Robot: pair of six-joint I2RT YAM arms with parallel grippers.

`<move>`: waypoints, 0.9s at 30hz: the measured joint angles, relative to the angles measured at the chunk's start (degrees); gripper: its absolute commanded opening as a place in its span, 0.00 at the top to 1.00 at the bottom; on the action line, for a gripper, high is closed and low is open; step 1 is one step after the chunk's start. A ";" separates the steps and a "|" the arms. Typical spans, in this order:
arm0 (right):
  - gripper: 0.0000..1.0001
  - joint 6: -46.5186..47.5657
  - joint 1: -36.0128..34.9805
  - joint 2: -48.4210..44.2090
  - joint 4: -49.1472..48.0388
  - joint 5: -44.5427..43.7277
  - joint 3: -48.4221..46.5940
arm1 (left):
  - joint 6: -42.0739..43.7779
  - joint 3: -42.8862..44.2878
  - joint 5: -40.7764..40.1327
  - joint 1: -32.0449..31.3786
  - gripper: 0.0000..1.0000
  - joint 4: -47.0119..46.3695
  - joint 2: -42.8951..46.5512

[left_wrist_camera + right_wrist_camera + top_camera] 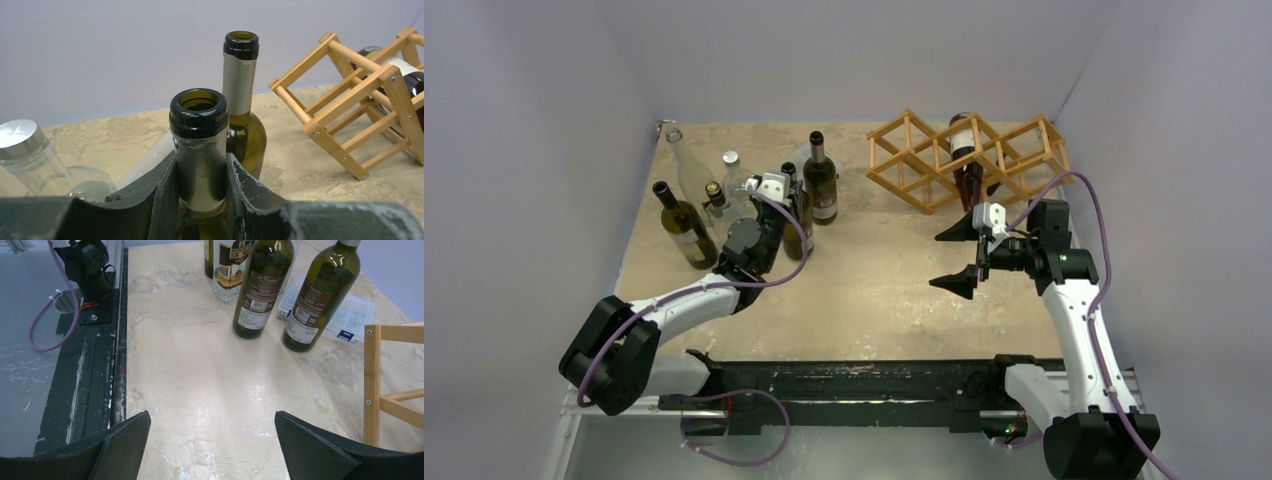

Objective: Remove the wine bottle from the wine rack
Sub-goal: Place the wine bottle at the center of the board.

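Observation:
The wine rack (924,160), a lattice of light wooden rods, stands at the back right and also shows in the left wrist view (345,107) and the right wrist view (372,385). A dark wine bottle (965,150) with a white label lies in a middle cell, neck pointing down toward the front; part of it shows as wine bottle (412,80). My right gripper (954,258) hangs wide open just in front of the rack, and in its own view this gripper (212,420) has only table between its fingers. My left gripper (201,165) is shut on the neck of an upright green bottle (199,112) at the table's left-centre.
Several other bottles stand at the back left: a green one (820,180), a dark one (684,225) and clear ones (689,165). A clear plastic compartment box (350,315) lies behind them. Grey walls close in on three sides.

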State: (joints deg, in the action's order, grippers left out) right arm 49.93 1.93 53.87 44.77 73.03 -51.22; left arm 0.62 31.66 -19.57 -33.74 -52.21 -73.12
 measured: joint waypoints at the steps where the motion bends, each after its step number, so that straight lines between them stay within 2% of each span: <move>1: 0.01 0.00 0.00 0.00 -0.02 0.00 0.02 | -0.15 0.02 0.15 0.42 1.00 -0.72 -0.50; 3: 0.01 0.02 0.00 0.00 -0.07 0.00 0.04 | -0.55 0.07 0.39 1.16 1.00 -2.05 -1.33; 10: 0.01 0.00 0.00 0.04 -0.15 0.00 0.15 | -1.01 0.09 1.55 3.23 0.88 -4.04 -2.67; 20: 0.01 0.02 0.00 0.11 -0.24 0.00 0.15 | 0.59 0.11 4.42 3.72 0.50 -4.79 -2.93; 27: 0.01 0.02 0.02 0.11 -0.24 -0.02 0.15 | 0.61 0.11 5.68 3.72 0.32 -5.25 0.70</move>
State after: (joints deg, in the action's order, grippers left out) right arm 49.95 1.96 53.98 44.53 73.01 -51.07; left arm 1.23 31.77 -13.89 -30.02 -57.45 -72.42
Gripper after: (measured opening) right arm 0.987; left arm 0.619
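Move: The wine bottle hangs upright by its neck in the left hand, its middle about 12 cm below; the table spot for it is only 1 cm ahead and 1 cm left, some 26 cm down. The other green bottle stands about 8 cm ahead and 6 cm right, the labelled clear bottle some 15 cm left and level, the silver-capped bottle 8 cm ahead and 13 cm left. From the right hand the wine bottle is about 19 cm ahead and 38 cm left. The wine bottle, still pinched at the neck by the left hand, is eased level about 1.5 cm forward and 1 cm left, seemingly with its base already on the table. The hand pauses, the fingers open and let go of the neck, then the hand rises about 3 cm, drawing back 1 cm and tipping up some 5 degrees. ##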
